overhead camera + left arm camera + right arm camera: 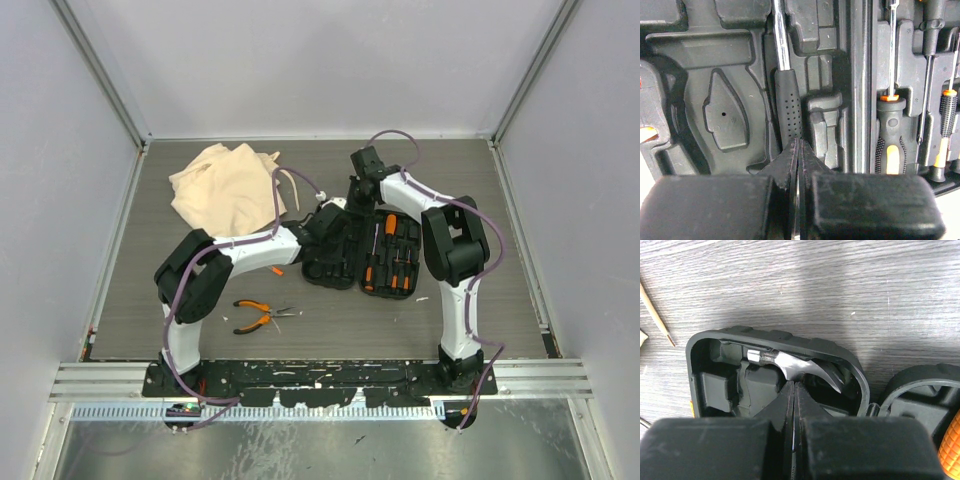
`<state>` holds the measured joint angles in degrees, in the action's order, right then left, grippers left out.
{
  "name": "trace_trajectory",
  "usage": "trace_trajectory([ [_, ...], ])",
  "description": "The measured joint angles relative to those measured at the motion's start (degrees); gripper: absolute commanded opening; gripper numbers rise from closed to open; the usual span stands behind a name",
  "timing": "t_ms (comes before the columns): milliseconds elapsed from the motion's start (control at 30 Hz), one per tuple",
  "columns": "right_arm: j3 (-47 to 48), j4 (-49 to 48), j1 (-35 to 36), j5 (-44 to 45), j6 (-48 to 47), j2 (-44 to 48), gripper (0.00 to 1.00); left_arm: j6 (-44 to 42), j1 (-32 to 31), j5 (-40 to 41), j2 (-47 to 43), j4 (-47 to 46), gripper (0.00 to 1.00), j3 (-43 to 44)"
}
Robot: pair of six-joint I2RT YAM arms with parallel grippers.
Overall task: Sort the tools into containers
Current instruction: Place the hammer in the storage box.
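Observation:
The black tool case lies open in the middle of the table. A steel claw hammer rests in its left half, with the black handle in the left wrist view and the head in the right wrist view. My left gripper is shut, its tips at the handle's near end with nothing between them. My right gripper is shut too, its tips just below the hammer head. Orange-and-black screwdrivers fill the right half. Orange-handled pliers lie on the table in front of the left arm. The beige cloth bag sits crumpled at the back left.
A small orange piece lies on the table just left of the case. The bag's thin tan cord lies to the back left of the case. Grey walls enclose the table on three sides.

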<state>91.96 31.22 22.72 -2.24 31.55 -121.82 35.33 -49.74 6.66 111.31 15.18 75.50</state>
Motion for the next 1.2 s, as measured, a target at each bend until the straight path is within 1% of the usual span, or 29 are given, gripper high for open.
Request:
trace_trajectory([
  [100,-1.07,-1.31,0.00,0.02,-0.04,0.72,0.01,-0.11,-0.02,0.07,0.00,0.02,0.02,0.02],
  [200,-1.36,-1.75,0.00,0.04,-0.42,1.16,0.00,-0.33,-0.04,0.11,-0.17,0.35,0.07,0.15],
  [367,-0.96,-1.49,-0.02,0.13,-1.36,1.25,0.01,-2.89,-0.20,0.04,-2.80,4.44,0.33,0.26],
  [400,-0.76,-1.25,-0.02,0.13,-1.53,1.25,0.01,-3.56,-0.20,0.04,-4.33,5.09,0.37,0.26],
  [467,-0.66,-1.18,-0.02,0.11,-1.88,1.25,0.02,-5.07,-0.20,0.35,-8.35,5.66,0.43,0.28],
  [600,-0.68,-1.36,-0.02,-0.46,-3.02,1.29,0.08,-7.32,0.46,1.73,-17.86,5.66,0.46,0.68],
  [733,-1.77,-2.47,-0.09,-1.79,-4.44,2.27,0.18,-8.59,2.56,2.80,-25.46,5.88,0.48,0.42],
  [833,-3.15,-2.69,-0.24,-2.93,-5.51,4.55,0.24,-9.53,5.27,4.17,-29.29,6.38,0.51,-2.71],
  [900,-4.31,-3.02,-0.24,-3.76,-6.01,7.37,0.29,-9.97,7.04,4.70,-31.34,6.99,0.54,-6.10],
  [1000,-6.58,-4.37,-0.24,-4.44,-6.40,13.44,0.32,-10.97,9.70,4.90,-34.32,9.53,0.56,-11.74],
  [1100,-9.07,-6.47,-0.24,-4.72,-6.43,19.74,0.34,-12.17,11.63,4.50,-35.95,12.90,0.61,-14.45],
  [1200,-14.51,-9.73,-0.24,-5.53,-6.58,26.03,0.38,-13.81,12.68,3.48,-37.90,15.80,0.65,-16.02],
])
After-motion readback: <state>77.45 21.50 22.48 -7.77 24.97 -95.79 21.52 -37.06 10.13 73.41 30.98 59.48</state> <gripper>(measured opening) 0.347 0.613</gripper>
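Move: The left hand's closed fingertips are on the hammer handle, just beneath them. From that hand the orange-tipped knife lies about 16 cm left, roughly level fore and aft and 4 cm lower; the pliers are also 16 cm left but 12 cm back, and the box's orange latch 8 cm left and 5 ahead. The right hand has the hammer head about 2 cm ahead, with the fat orange grip 9 cm right and 1 back. The left fingertips come off the hammer handle, opening to a bit over half as the hand climbs some 19 cm, then swings about 17 cm left over the latch towards the knife while sinking some 8 cm. The right fingers keep their pinch on the hammer's neck at first, then open partway to let go; that hand lifts about 14 cm, drawing slightly back, its fingers tipping up some 20 degrees. ##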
